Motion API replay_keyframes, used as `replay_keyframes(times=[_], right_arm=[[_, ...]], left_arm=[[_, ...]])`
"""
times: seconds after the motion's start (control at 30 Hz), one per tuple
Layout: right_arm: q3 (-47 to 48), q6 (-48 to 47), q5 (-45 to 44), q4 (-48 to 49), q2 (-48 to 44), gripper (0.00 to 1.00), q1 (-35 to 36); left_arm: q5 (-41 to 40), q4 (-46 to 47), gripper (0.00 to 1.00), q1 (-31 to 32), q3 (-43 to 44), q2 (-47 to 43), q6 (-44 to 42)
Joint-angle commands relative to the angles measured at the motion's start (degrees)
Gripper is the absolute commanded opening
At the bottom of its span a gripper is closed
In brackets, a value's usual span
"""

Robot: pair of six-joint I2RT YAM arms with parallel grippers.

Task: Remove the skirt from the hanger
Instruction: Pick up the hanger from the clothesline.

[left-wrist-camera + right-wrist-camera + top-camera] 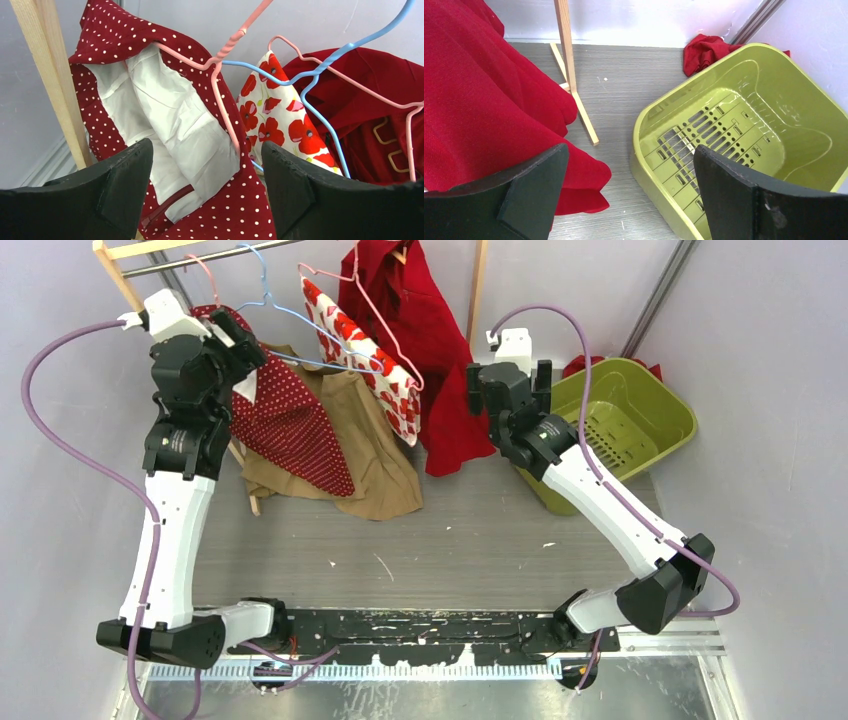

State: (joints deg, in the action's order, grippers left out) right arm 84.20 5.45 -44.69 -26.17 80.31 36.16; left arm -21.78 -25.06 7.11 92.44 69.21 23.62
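A dark red skirt with white polka dots (285, 425) hangs on a pink wire hanger (220, 95) at the left end of the rack. Its white lining and zip show in the left wrist view (185, 135). My left gripper (240, 340) is open at the skirt's waistband, its jaws either side of the fabric without closing on it (205, 150). My right gripper (508, 380) is open and empty (630, 150). It hovers between the hem of a red garment (484, 100) and a green basket (638, 125).
A poppy-print skirt (365, 350) on another pink hanger, a blue hanger (320, 75), a tan garment (370, 460) and the red garment (420, 320) share the wooden rack (50, 80). The green basket (690, 418) stands at the right, with a red cloth (704, 50) behind it.
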Motion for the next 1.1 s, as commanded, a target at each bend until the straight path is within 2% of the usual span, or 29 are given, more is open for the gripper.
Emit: replay_keyframes(times=[0.0, 0.27, 1.07], right_arm=[[1.81, -2.74, 0.07, 2.55, -0.74, 1.0, 0.09], [0.03, -6.82, 5.95, 0.78, -3.05, 1.0, 0.09], [-1.8, -7.73, 4.33, 0.46, -3.98, 1.0, 0.05]], left_arm=[[-2.91, 4.33, 0.79, 0.18, 1.91, -0.54, 1.23], [-5.31, 5.48, 0.79, 0.18, 1.07, -0.05, 0.21], [-8.02, 8.83, 0.75, 0.18, 0.61, 6.99, -0.66]])
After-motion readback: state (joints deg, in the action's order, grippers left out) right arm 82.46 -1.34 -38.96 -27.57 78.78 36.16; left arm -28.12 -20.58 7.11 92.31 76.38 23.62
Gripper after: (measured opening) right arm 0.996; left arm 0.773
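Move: The left hand, open, faces the pink hanger that carries the dotted skirt: about 8 cm ahead, 1 cm right and slightly above. The skirt's middle hangs some 6 cm ahead, 4 cm right and 12 cm below, the blue hanger about 7 cm ahead and 12 cm right, the wooden post 5 cm ahead and 9 cm left. From the right hand the pink hanger is roughly 40 cm left, 7 cm ahead and 12 cm higher. Fingers still open, the left hand edges left, then reaches about 4 cm forward and 3 down towards the hanger. ##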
